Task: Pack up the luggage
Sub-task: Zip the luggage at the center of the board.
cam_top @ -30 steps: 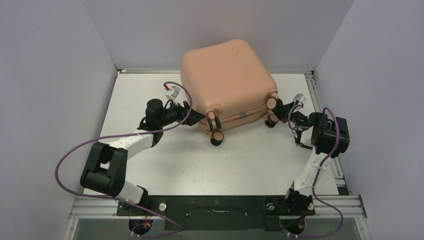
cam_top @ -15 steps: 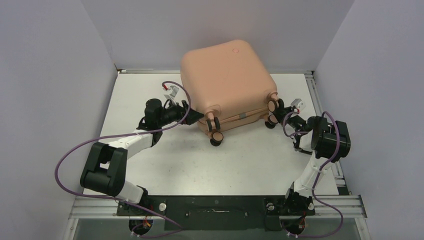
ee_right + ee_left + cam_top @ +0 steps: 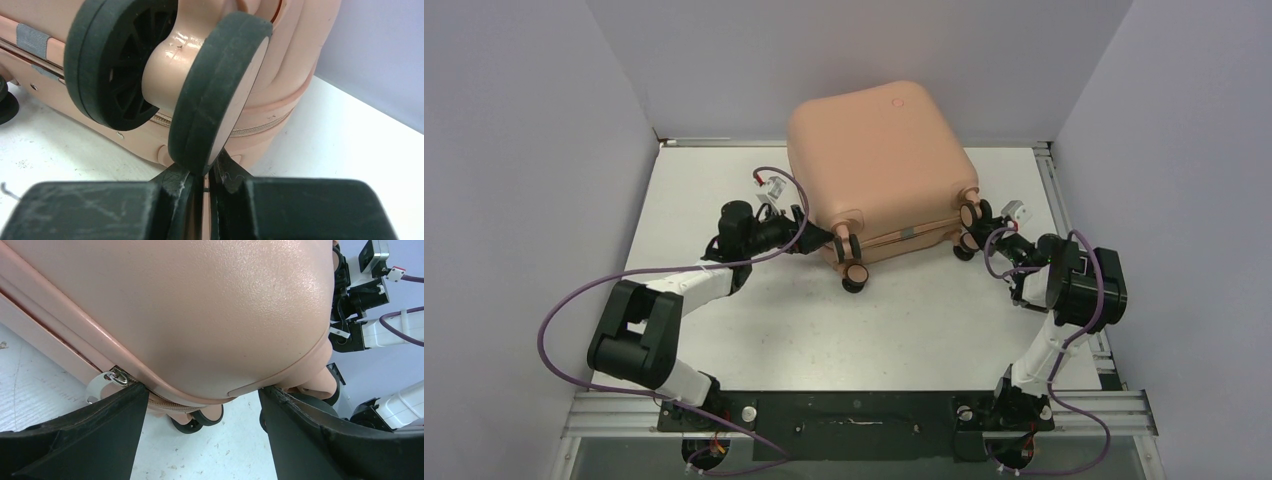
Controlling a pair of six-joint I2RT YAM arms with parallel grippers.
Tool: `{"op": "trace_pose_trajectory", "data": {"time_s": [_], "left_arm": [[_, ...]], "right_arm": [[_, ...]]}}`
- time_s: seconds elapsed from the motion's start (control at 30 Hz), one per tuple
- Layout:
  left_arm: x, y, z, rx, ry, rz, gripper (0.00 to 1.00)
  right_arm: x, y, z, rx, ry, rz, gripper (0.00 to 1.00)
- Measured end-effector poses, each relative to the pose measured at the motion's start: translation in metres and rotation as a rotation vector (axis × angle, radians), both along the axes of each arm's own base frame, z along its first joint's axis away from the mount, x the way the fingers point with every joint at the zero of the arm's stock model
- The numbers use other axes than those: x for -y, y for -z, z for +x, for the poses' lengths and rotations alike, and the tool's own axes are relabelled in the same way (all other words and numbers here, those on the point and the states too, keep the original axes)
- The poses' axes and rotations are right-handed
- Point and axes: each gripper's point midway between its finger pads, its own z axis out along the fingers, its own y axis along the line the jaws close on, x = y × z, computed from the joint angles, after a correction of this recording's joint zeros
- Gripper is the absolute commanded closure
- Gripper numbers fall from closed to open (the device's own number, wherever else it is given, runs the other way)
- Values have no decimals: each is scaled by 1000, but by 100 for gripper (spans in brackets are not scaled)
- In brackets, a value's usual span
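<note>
The peach-pink luggage (image 3: 879, 160) lies shut on the white table (image 3: 904, 320), wheels toward me. My left gripper (image 3: 819, 238) stands open at its near left corner. In the left wrist view the luggage's shell (image 3: 190, 315) fills the frame, and my left gripper (image 3: 202, 392) straddles the rounded corner, one finger beside the silver zipper pull (image 3: 117, 376). My right gripper (image 3: 982, 232) is at the near right corner. In the right wrist view my right gripper (image 3: 205, 172) is shut, with its tips against the tyre of a black wheel (image 3: 220, 90).
A metal rail (image 3: 1049, 190) runs along the table's right edge, close to the right arm. Purple cables (image 3: 574, 300) loop off both arms. Grey walls close in the back and sides. A grey tape patch (image 3: 909, 230) sits on the luggage's zipper seam.
My right gripper has crept up to the near right wheel. The left gripper has stayed at the corner, its jaws slightly narrower. The luggage has barely shifted.
</note>
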Motion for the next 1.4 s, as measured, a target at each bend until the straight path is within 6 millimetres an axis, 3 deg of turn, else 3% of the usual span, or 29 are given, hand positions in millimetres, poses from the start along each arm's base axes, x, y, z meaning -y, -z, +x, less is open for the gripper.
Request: {"op": "trace_pose_trajectory", "data": {"time_s": [0.57,0.77,1.13,1.27,1.4], "left_arm": [[-2,0,3,7,-20,3,19],[-3,0,3,4,-20,0,20],[-2,0,3,3,-19,-1,21],[-1,0,4,6,-22,1,21],[-6,0,14,28,-76,8,21]], "right_arm": [[-10,-5,-4,-51,-18,31,95],[-31,-13,-25,-100,-127,65,95],[-62,-12,-33,-143,-195,90,95],[-74,-7,-31,-101,-186,-6,95],[-78,-15,-21,-7,-137,-250,95]]}}
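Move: The right hand's shut fingers are at the luggage seam, apparently holding the zipper pull. The grey seam patch it heads for is about 12 cm to its left and 3 cm nearer. The upper right wheel stands roughly 2 cm ahead, 1 cm left and 5 cm above; the lower right wheel about 3 cm back, 2 cm left and 6 cm below. From the left hand, that patch lies some 16 cm right, 1 cm ahead and 2 cm lower. The right hand drags the zipper pull leftward along the seam, past the upper right wheel and towards the grey patch, about 8 cm in all: it creeps at first, then pulls faster while drawing back 3 to 4 cm, and near the end comes a little forward again with its fingers still shut. Its wrist turns some 10 degrees counter-clockwise on the way and finally rolls its left side down about as much, while the wide-spread left fingers keep bracing the luggage's near left corner, almost in place until a last nudge of about 1 cm forward. ##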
